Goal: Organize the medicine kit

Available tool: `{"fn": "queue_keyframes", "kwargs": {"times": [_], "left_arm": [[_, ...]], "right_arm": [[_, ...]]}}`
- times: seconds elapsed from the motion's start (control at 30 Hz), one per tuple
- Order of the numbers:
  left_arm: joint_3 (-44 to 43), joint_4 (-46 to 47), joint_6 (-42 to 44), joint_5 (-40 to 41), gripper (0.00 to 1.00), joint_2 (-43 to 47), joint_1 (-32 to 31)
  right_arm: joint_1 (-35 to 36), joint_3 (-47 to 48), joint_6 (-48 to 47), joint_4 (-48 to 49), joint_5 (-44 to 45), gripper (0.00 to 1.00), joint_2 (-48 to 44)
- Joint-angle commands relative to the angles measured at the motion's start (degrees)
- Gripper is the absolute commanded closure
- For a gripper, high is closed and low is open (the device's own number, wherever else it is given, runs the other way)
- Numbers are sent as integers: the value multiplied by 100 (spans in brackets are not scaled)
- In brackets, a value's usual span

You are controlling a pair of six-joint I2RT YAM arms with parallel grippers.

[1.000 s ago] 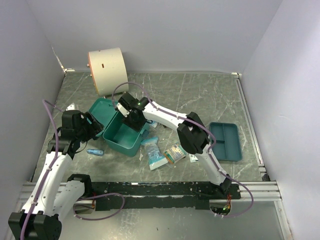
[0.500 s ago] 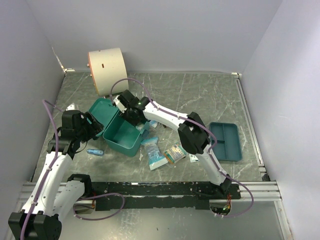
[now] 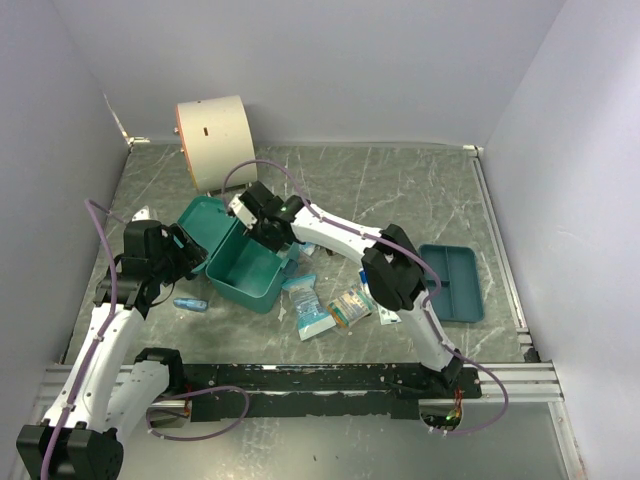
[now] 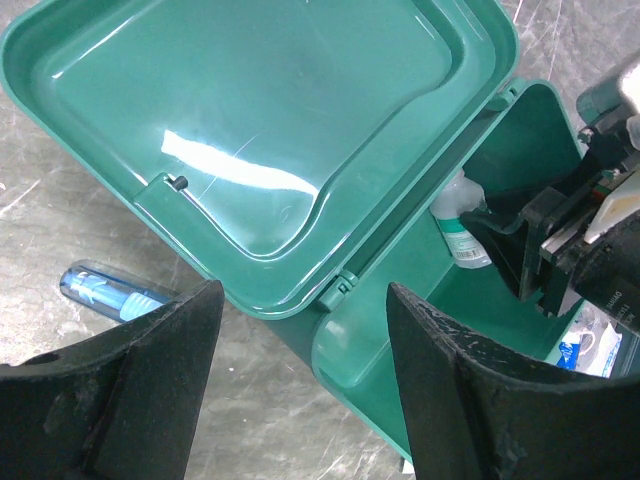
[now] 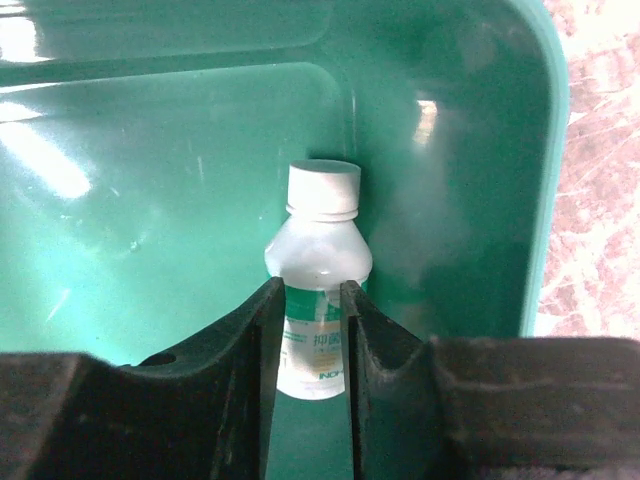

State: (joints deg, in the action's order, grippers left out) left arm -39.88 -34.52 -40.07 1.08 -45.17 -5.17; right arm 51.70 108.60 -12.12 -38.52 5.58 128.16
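The teal-green medicine kit lies open left of centre, its lid swung open on its hinge. A small white-capped bottle with a green label sits in the kit's corner, also visible in the left wrist view. My right gripper reaches into the kit just in front of the bottle. Its jaws stand a narrow gap apart, narrower than the bottle, with nothing between them. My left gripper hovers open over the kit's hinge edge, holding nothing.
A blue tube lies on the table left of the kit. Packets and a small box lie in front of it. A flat divided tray sits at the right and a cream drum at the back left.
My right gripper has shifted a little toward the back of the kit and its jaws have narrowed. The left arm has not moved.
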Motion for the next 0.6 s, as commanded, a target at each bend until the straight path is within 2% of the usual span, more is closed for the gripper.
{"fn": "queue_keyframes", "kwargs": {"times": [0.0, 0.27, 0.43, 0.57], "left_arm": [[-38, 126, 70, 34, 23, 65, -37], [-216, 76, 211, -60, 25, 114, -37], [-595, 31, 652, -290, 25, 226, -37], [-745, 153, 936, -809, 22, 430, -37]], "right_arm": [[-14, -16, -117, -39, -88, 69, -453], [-39, -71, 756, 648, -15, 57, -1152], [-148, -1132, 1796, 1716, 578, 49, -2218], [-360, -2028, 2895, 2235, 1362, 43, -3005]]}}
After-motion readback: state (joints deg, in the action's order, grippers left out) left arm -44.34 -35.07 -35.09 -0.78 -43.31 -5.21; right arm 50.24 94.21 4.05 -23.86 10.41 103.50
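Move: The white bottle lies on the green box's floor right under the right gripper's tips, its middle about 2 cm below. The green box's middle is some 5 cm back and 5 cm left. Beyond the box's right wall, 4 to 5 cm lower than the hand, are the blue packet, about 9 cm right and 1 cm ahead, and the brown bottle, 16 cm right and level. From the left gripper the white bottle is roughly 9 cm ahead, 21 cm right and 11 cm lower. Lift the right gripper off the white bottle and straight up out of the green box, about 15 cm, slowly at first and then fast, opening the fingers from nearly a quarter to over half on the way. Roll the wrist some 30 degrees, left side rising, with a clockwise turn. Late on, raise the open, empty left gripper about 4 cm. ##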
